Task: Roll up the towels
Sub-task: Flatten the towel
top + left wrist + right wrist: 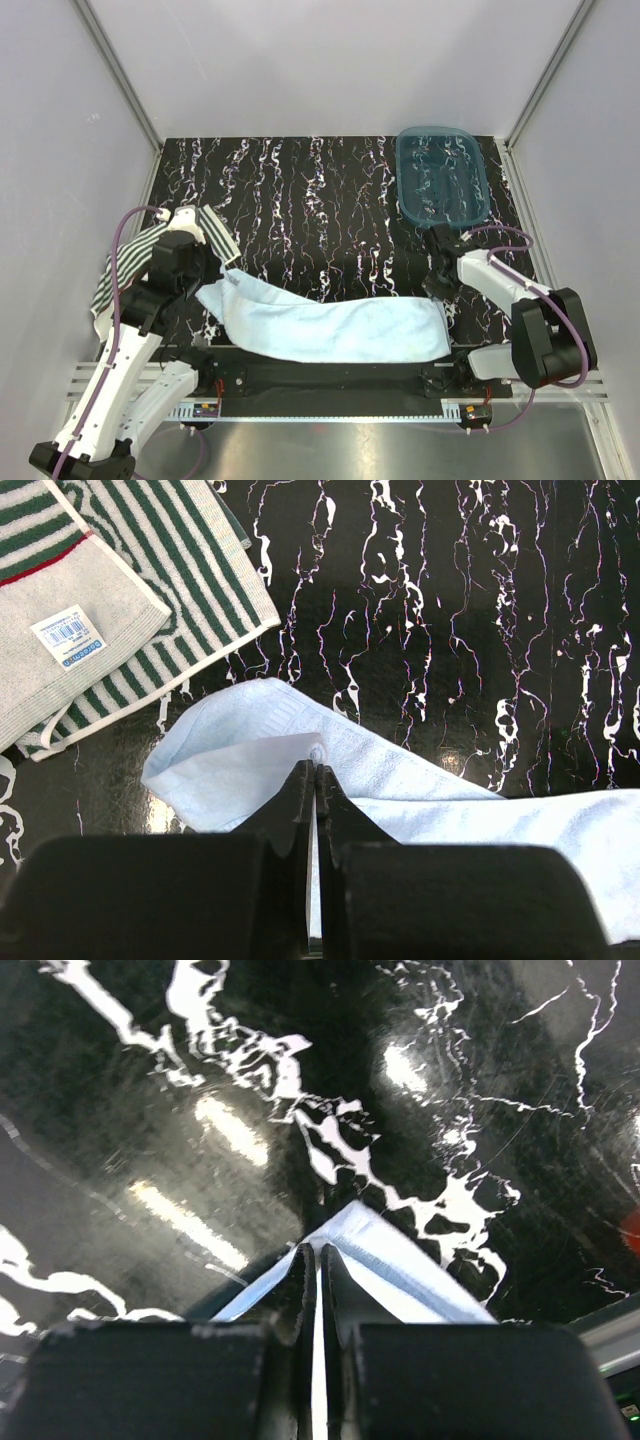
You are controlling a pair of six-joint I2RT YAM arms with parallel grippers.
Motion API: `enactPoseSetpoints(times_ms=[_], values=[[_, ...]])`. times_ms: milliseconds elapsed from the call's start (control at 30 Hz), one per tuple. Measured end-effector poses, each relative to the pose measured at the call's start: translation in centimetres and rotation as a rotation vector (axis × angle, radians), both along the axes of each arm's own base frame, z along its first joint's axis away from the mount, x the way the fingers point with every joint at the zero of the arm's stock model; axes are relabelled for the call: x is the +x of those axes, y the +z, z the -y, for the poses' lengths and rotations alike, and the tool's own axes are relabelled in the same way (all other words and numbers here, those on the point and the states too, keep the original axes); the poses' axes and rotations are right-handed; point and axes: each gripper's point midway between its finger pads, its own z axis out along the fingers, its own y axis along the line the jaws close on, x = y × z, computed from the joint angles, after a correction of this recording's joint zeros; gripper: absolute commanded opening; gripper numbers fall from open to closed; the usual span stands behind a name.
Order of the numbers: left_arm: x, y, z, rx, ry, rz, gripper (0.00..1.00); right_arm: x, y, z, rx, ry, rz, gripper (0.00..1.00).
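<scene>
A light blue towel (330, 330) lies stretched across the near part of the black marbled table. My left gripper (315, 767) is shut on the blue towel's (420, 790) left end, its cloth pinched between the jaws. My right gripper (318, 1248) is shut on a corner of the same towel (400, 1265) at its right end. In the top view the left gripper (222, 277) and right gripper (437, 293) hold the two ends. The green-and-white striped towel (150, 260) lies at the far left, with its label and printed band (70, 640) showing in the left wrist view.
A translucent teal plastic tub (441, 177) stands at the back right of the table. White walls with metal rails close the table in on three sides. A metal rail (330, 385) runs along the near edge between the arm bases.
</scene>
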Motion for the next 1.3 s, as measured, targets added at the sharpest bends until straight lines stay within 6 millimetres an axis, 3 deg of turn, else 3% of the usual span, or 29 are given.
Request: enactPoseSetpoints(times_ms=[133,233,300,433,533,633,800,900,1167,1300], values=[[0.0,0.0,0.0,0.000,0.000,0.000,0.00,0.2,1.2,-0.4,0.030,0.005,0.041,0.00],[0.0,0.0,0.0,0.000,0.001,0.000,0.00,0.8,4.6,-0.6,0.058,0.011,0.124,0.00],[0.0,0.0,0.0,0.002,0.001,-0.002,0.00,1.9,8.5,-0.9,0.082,0.018,0.226,0.00],[-0.5,0.9,-0.2,0.001,0.000,-0.004,0.00,3.8,20.2,-0.7,0.117,0.027,0.523,0.00],[-0.8,3.6,-0.3,-0.014,0.000,0.042,0.00,2.7,27.6,0.3,0.122,0.026,0.704,0.00],[-1.4,8.1,-0.5,-0.044,0.001,0.136,0.00,0.3,32.4,1.7,0.111,0.019,0.816,0.00],[-3.6,16.2,-1.3,-0.091,-0.002,0.311,0.00,-3.5,36.4,3.4,0.092,0.012,0.903,0.00],[-4.9,19.2,-1.6,-0.115,-0.009,0.386,0.00,-5.4,38.4,4.4,0.079,0.003,0.950,0.00],[-8.8,21.4,-2.4,-0.183,-0.020,0.511,0.00,-10.8,42.9,8.0,0.026,-0.077,1.143,0.00],[-9.7,21.9,-2.7,-0.200,-0.019,0.541,0.00,-11.1,43.1,9.1,-0.029,-0.108,1.150,0.00]])
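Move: Both hands already hold the light blue towel by its far corners. Its middle lies about 25 cm left of the right hand and 7 cm nearer the base, at almost the same height; from the left hand it is some 23 cm to the right, 7 cm back and 19 cm below. The striped towel lies about 16 cm left and 8 cm ahead of the left hand, also well below. The bin stands roughly 30 cm straight ahead of the right hand. Lifting the light blue towel's right corner off the table, the right hand climbs fast by some 43 cm, first edging forward, then drawing back and to its right, away from the bin. The left hand joins later, rising about 22 cm and then also drawing back, away from the striped towel. Both keep their shut pinch while the fingers tip up to nearly level. ##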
